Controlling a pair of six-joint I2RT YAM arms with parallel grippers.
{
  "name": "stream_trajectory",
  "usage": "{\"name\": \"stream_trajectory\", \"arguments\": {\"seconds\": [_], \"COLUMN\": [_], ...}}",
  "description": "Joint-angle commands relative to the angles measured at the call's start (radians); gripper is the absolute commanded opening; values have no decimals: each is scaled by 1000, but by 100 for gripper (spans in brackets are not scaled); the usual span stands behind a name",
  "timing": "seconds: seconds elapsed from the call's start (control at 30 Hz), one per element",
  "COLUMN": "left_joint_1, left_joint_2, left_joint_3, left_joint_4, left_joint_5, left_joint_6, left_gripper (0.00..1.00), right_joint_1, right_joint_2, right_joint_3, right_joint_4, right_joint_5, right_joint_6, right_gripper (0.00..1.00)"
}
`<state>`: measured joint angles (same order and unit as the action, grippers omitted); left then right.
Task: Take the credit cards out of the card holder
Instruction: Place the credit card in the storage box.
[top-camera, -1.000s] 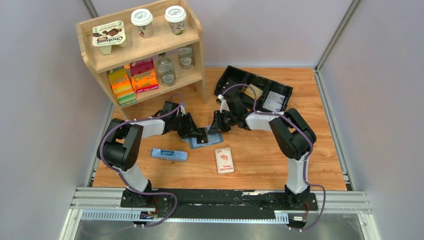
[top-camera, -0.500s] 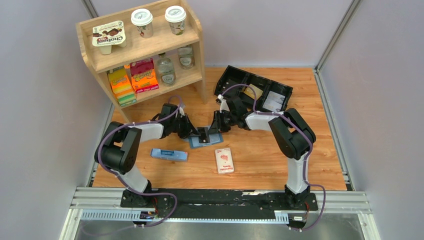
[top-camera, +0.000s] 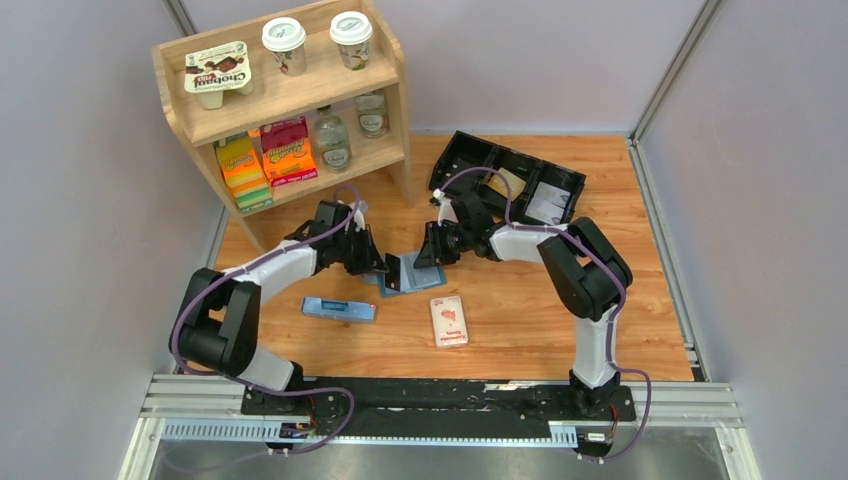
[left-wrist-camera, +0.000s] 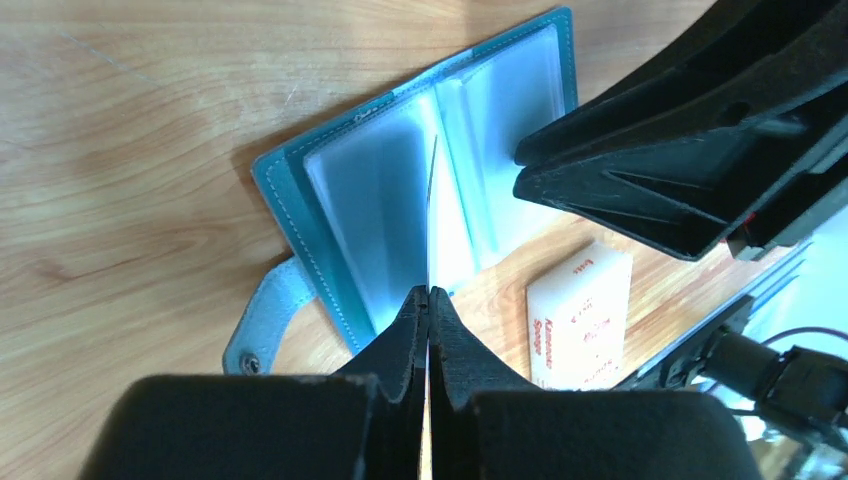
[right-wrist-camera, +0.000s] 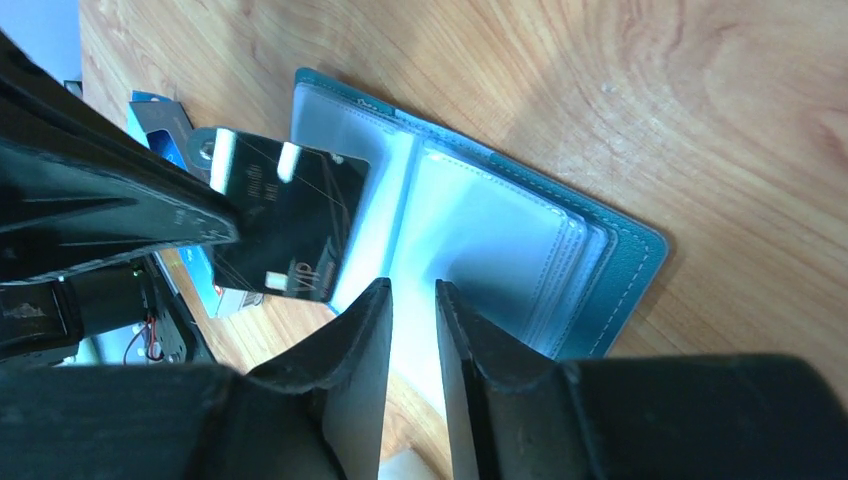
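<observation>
The light blue card holder (top-camera: 430, 277) lies open on the wooden table, its clear sleeves facing up (left-wrist-camera: 375, 215) (right-wrist-camera: 500, 235). My left gripper (top-camera: 383, 268) (left-wrist-camera: 429, 292) is shut on a dark grey credit card (right-wrist-camera: 290, 225), held on edge just above the holder's left panel. In the left wrist view that card shows only as a thin line (left-wrist-camera: 431, 210). My right gripper (top-camera: 428, 254) (right-wrist-camera: 412, 292) sits low over the holder's right panel. Its jaws stand a narrow gap apart, and I see nothing between them.
A white pack with red print (top-camera: 449, 320) lies just in front of the holder, and a narrow pale blue box (top-camera: 338, 309) lies to its left. A wooden shelf with cups and bottles (top-camera: 285, 100) stands at back left. A black tray (top-camera: 510, 175) sits at back right.
My left gripper closed on the dark card and drew back to the left, so the card now stands clear above the holder. The right gripper stayed in place.
</observation>
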<state>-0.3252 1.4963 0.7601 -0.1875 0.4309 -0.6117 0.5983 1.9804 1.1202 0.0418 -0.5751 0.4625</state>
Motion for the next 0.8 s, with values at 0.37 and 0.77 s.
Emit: {"name": "stream_trajectory", "arguments": {"seconds": [0.37, 0.77], "left_joint_1": [2, -84], "left_joint_2": [-189, -283], "left_joint_3": [286, 366], "left_joint_4": [-408, -417], "left_joint_5": [114, 394], "left_joint_6": [553, 842], "left_gripper": [0, 0], "right_joint_1": [-11, -8], "right_joint_2": [-351, -468], "right_joint_3": [35, 144], "right_joint_4": [-95, -263], "right_joint_5": [-57, -324], "right_joint_6": [-240, -456], "right_gripper": [60, 63]}}
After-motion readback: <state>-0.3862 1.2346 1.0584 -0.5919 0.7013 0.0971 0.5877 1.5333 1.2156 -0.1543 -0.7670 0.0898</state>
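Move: The credit card the left fingers already hold is centred about 7 cm to the right hand's left, 2 cm back and 1 cm higher. The card holder's middle lies 3 cm left of that hand, 2 cm back and just below. The storage box is 17 cm to its right and 18 cm ahead, about 1 cm up. From the left hand, the right fingers are some 9 cm right, 1 cm ahead and 3 cm lower. The right fingertips come off the card holder and rise about 20 cm, easing slightly back, opening wide while they tip upward some 30 degrees. The left hand keeps its pinch on the credit card and climbs about 15 cm, then also draws back 4 cm, tilting up and turning clockwise so the card's free end swings towards the open right fingers. ##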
